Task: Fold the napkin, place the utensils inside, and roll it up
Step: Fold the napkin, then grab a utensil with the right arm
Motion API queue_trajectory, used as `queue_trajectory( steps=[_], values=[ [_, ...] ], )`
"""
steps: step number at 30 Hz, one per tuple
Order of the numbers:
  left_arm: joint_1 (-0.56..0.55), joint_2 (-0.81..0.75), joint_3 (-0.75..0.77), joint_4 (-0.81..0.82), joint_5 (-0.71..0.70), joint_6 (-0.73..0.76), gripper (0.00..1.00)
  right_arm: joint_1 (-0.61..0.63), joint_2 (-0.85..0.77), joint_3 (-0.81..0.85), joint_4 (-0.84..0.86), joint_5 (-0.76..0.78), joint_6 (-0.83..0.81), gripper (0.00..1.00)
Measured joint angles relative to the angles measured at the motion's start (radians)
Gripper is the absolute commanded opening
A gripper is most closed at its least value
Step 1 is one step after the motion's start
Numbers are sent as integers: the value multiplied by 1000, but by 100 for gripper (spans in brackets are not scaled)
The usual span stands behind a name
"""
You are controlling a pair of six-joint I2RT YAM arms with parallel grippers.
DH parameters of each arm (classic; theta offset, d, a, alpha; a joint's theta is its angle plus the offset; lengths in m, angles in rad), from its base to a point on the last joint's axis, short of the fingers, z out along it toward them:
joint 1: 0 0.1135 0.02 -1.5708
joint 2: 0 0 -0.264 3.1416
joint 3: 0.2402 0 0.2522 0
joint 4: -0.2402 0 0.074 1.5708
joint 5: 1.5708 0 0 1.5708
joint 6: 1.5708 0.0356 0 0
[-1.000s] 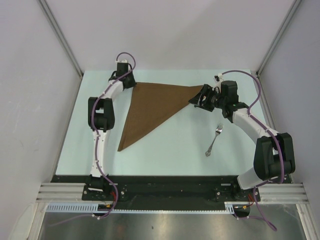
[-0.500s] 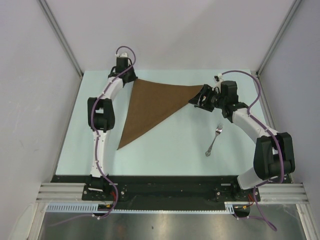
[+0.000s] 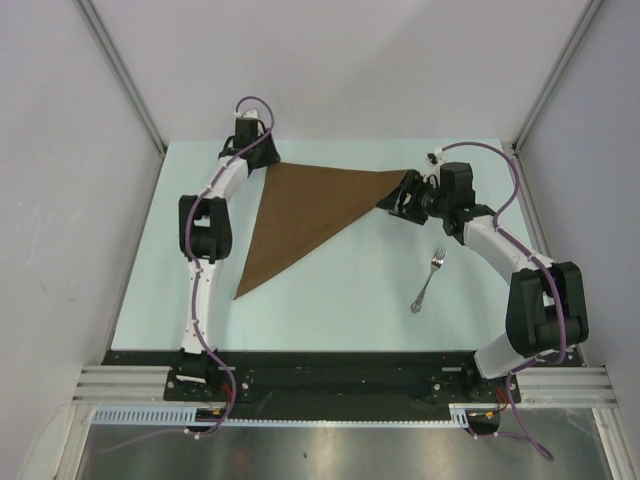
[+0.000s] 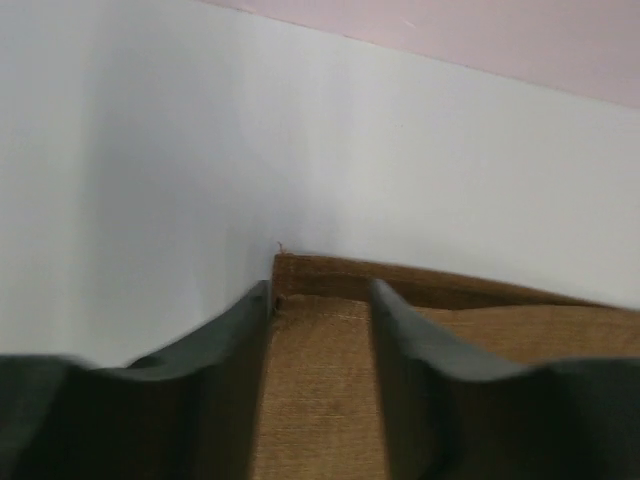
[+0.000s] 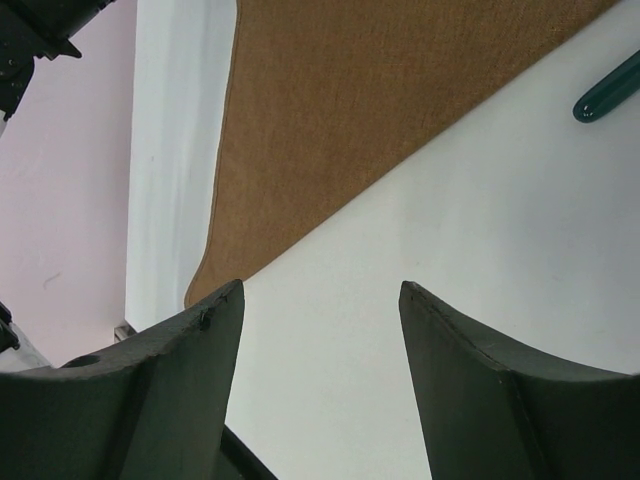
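The brown napkin (image 3: pixel 300 215) lies folded into a triangle on the pale table (image 3: pixel 340 320). My left gripper (image 3: pixel 265 160) is over its far left corner. In the left wrist view its fingers (image 4: pixel 235 340) stand apart, with the napkin corner (image 4: pixel 320 400) lying flat between them (image 4: pixel 320 290). My right gripper (image 3: pixel 395 200) hovers open by the napkin's right corner, with only bare table between its tips (image 5: pixel 320 287). The napkin edge (image 5: pixel 380 100) runs beyond them. The silver fork (image 3: pixel 428 280) lies on the right. A dark teal handle (image 5: pixel 608 88) shows at the right wrist view's edge.
Grey walls and metal frame posts (image 3: pixel 120 80) close in the table on the left, back and right. The arm bases stand along the black rail (image 3: pixel 340 380) at the near edge. The right forearm (image 3: pixel 495 240) reaches over the table beside the fork.
The left gripper has opened and let go of the napkin's far left corner, which now lies flat. The right arm has not moved.
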Motion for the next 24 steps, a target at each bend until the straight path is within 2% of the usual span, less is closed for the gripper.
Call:
queue_trajectory(
  steps=[3, 8, 12, 17, 24],
  values=[
    [0, 0, 1, 0, -1, 6, 82, 0, 0, 1, -9, 8, -8, 68],
    [0, -9, -9, 5, -9, 11, 89, -14, -2, 3, -66, 50, -32, 69],
    [-4, -91, -103, 6, -32, 16, 92, -26, -23, 3, -154, 133, -54, 68],
    [-34, -314, -272, 21, -77, 33, 92, -34, -116, -7, -310, 300, -74, 68],
    [-109, -791, -622, 72, -71, 29, 93, -48, -315, -161, -476, 483, -71, 64]
  ],
)
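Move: The napkin's far-left corner sits right at the left fingertips, maybe 2 cm below the hand point. Its right-hand tip is some 43 cm to that hand's right and 2 cm nearer the bases. For the right hand, the fork lies about 12 cm back, 9 cm to its right and 14 cm below; on that same level the spoon is roughly 14 cm ahead and 6 cm right, and the napkin's right-hand tip about 24 cm ahead and 11 cm right. Staying put at first, the left hand spreads its already opening fingers wide and frees the napkin corner, then rises about 20 cm while drawing back some 14 cm, its fingers tipping up. Meanwhile the empty right hand sweeps right and back, sinking about 5 cm, towards the fork, rolling left side down and swinging some 20 degrees clockwise with its fingers kept open. ##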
